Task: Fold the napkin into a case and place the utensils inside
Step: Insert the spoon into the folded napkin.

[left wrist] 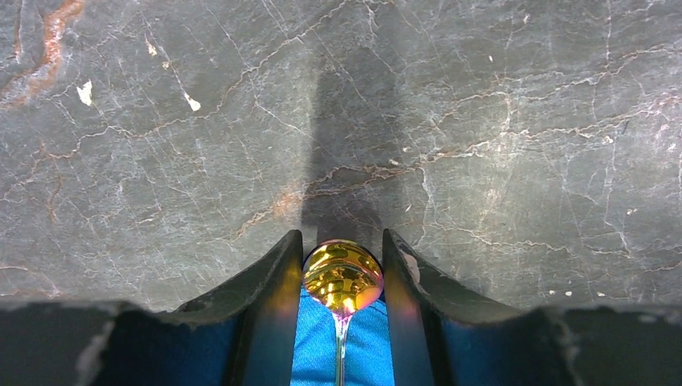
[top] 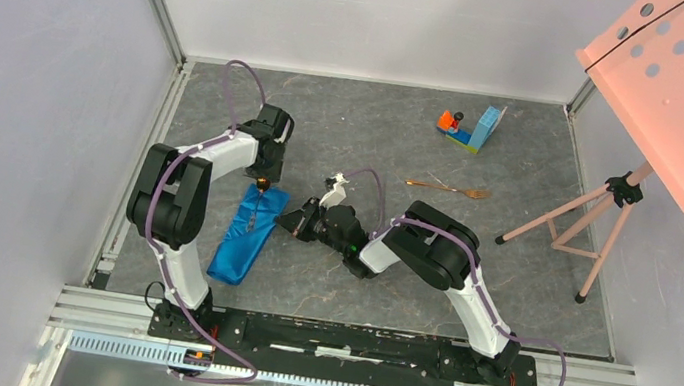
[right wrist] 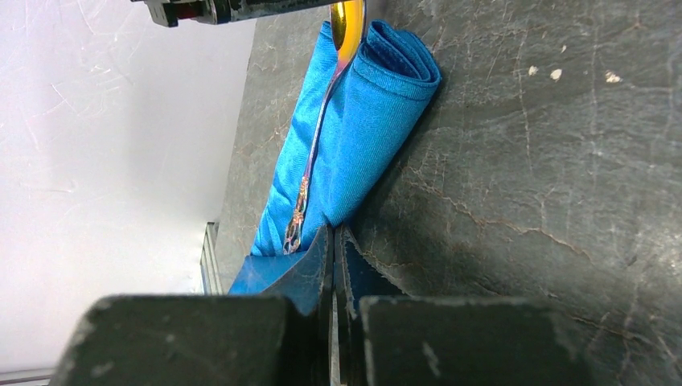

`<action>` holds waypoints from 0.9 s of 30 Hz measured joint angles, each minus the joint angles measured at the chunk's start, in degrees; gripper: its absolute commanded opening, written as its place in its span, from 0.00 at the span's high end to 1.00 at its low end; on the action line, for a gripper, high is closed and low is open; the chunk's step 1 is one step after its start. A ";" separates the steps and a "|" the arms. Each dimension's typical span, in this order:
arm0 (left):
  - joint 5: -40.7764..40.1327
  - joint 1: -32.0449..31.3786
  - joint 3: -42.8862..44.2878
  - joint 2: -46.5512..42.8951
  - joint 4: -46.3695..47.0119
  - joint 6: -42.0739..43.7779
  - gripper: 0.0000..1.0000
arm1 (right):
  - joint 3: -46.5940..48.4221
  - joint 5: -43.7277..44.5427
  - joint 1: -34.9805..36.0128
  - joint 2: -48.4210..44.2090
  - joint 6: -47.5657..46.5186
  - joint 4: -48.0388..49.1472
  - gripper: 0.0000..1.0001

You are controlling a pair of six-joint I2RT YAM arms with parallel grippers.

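Observation:
The blue napkin (top: 245,240), folded into a narrow oblong case (right wrist: 378,104), lies left of centre on the table. My left gripper (top: 264,180) hangs over its far end, shut on the bowl of a gold spoon (left wrist: 343,277), which fills the gap between the fingers (left wrist: 277,273). The spoon's handle (right wrist: 310,161) slopes down along the cloth in a fold, its tip resting on the fabric. My right gripper (right wrist: 334,233) is shut, its tips pressed against the case's right edge (top: 291,224). I cannot tell if cloth is pinched. A gold fork (top: 448,188) lies apart, right of centre.
An orange-and-blue toy block piece (top: 468,128) stands at the back right. A pink perforated panel on a tripod (top: 609,205) occupies the right side. White walls enclose the dark marbled table (top: 376,137) on three sides.

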 measured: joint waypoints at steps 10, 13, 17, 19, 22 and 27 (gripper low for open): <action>-0.04 0.00 -1.79 -1.29 0.61 0.13 0.69 | 0.00 0.00 0.00 0.02 0.00 0.04 1.00; -0.04 0.00 -2.80 -3.41 0.48 1.49 0.71 | 0.02 -0.46 0.00 0.13 0.04 0.31 1.00; 0.13 0.00 -4.85 -8.44 0.61 2.95 0.71 | 0.02 -1.01 -0.07 0.24 0.26 0.52 1.00; 0.42 0.00 -6.40 -11.23 0.61 3.85 0.71 | 0.02 -1.03 -0.07 0.24 0.28 0.52 1.00; 0.92 0.00 -9.05 -14.62 0.57 4.92 0.71 | 0.02 -1.05 -0.07 0.24 0.28 0.55 1.00; 1.29 0.00 -12.24 -16.94 -0.44 5.14 0.71 | 0.02 -1.20 -0.07 0.26 0.35 0.61 1.00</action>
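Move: The spoon's bowl is already between my left fingers. Its handle runs back over the napkin towards the pocket mouth, about 11 cm behind this hand, 1 cm left and 1 cm lower. The napkin's far edge is some 1 cm behind me and 2 cm right; the right gripper's tips stand about 7 cm back and 4 cm right. From my right hand the pocket mouth is roughly 5 cm left and 3 cm back, 1 cm lower. With my left fingers I tighten slightly on the spoon's bowl. I raise it nearly 4 cm while starting back, then draw back towards the pocket mouth, about 5 cm in all, drifting a little left, with the handle trailing down towards the lip. My shut right fingers stay at the napkin's right edge, keeping hold of it by the mouth. ##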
